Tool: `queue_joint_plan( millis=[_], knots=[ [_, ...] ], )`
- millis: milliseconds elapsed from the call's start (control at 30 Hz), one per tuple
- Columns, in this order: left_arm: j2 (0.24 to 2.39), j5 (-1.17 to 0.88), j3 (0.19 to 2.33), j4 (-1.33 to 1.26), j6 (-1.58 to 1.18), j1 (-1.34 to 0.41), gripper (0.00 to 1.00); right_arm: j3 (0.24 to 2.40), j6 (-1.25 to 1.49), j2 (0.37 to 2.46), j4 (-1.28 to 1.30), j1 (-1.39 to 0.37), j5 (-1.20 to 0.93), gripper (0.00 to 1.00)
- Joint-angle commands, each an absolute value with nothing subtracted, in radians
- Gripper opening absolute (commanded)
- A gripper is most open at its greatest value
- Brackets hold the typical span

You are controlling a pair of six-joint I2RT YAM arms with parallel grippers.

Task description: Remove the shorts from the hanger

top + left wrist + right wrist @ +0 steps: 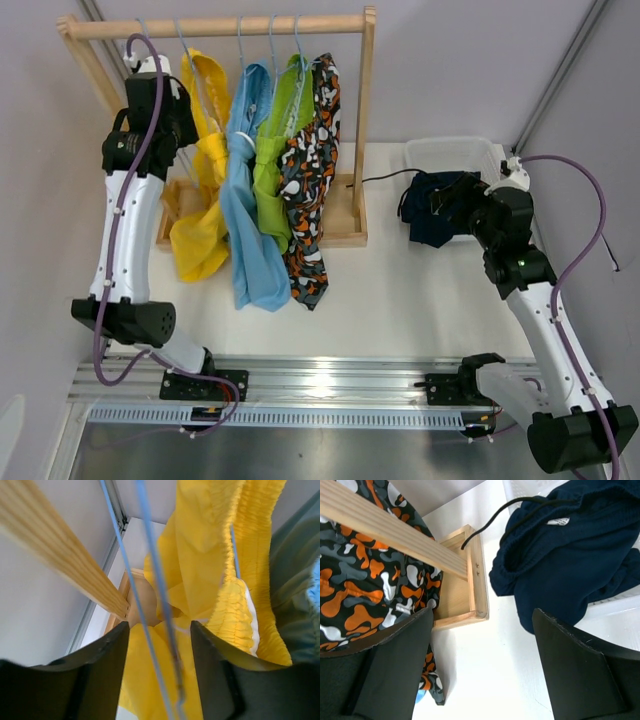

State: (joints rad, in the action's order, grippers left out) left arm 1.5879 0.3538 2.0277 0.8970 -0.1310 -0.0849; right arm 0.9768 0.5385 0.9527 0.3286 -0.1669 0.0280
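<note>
Four pairs of shorts hang on blue wire hangers from the wooden rail point(230, 26): yellow point(205, 150), light blue point(245, 200), lime green point(275, 140) and black with an orange-white pattern point(310, 190). The navy pair point(430, 215) lies in a clear bin. My left gripper point(152, 70) is up at the rail's left end. In its wrist view its jaws point(160, 627) stand apart, with the hanger wire point(156, 575) running through the gap untouched and the yellow shorts point(200, 555) behind. My right gripper point(445, 200) hovers open beside the navy shorts point(570, 555), with bare table and a corner of the rack's wooden tray showing between its fingers point(482, 615).
The clear bin point(455, 150) stands at the back right. The rack's wooden base tray point(465, 595) and right upright point(366, 120) lie between the hanging shorts and the bin. The patterned shorts point(365, 580) hang by the right gripper's left finger.
</note>
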Motion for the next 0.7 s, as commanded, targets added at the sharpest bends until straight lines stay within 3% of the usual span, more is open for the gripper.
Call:
queue_joint_plan(
  millis=[0,200,433,467,500,667],
  knots=[
    [1.474,0.336,2.025,0.931,-0.133,-0.083,0.6,1.02,0.529,0.919,0.334,-0.192,0.063,0.87],
    [1.337,0.307,1.996,0.954,-0.16,-0.086,0.8,1.023,0.531,0.877,0.353,-0.21,0.067,0.87],
    [1.183,0.18,1.999,0.96,-0.186,-0.097,0.87,1.026,0.529,0.827,0.386,-0.218,0.06,0.88],
    [1.174,0.123,2.017,0.965,-0.187,-0.097,0.88,1.025,0.529,0.822,0.387,-0.219,0.057,0.88],
    [1.166,0.095,2.026,0.968,-0.19,-0.098,0.96,1.025,0.531,0.812,0.391,-0.221,0.057,0.88],
    [1.138,-0.165,2.022,0.889,-0.236,-0.112,0.99,1.019,0.532,0.793,0.4,-0.222,0.058,0.88]
  ],
)
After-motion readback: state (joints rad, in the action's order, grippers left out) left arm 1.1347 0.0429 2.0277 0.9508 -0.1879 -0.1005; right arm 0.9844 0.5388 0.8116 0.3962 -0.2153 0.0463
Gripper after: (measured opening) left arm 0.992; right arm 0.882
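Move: Just ahead of the left hand hangs the empty hanger: its middle is about 15 cm farther out, 5 cm left and 5 cm above, its near end between the half-open fingers. The yellow garment's middle is some 6 cm ahead, 2 cm right and 13 cm below; the light blue one is 13 cm right, about 2 cm ahead. From the right hand the hanger is roughly 24 cm ahead and 64 cm left, and the navy shorts 17 cm ahead, 6 cm right, well below. Backing away from the empty hanger, the left hand draws some 16 cm towards its base while climbing about 13 cm, fingers spreading from half to fully open so the near end comes free. Late on it veers right by about 5 cm, fingers tipping up and swinging clockwise towards the hanging clothes. The empty right hand, still open, eases back and up a few centimetres from the navy shorts. ##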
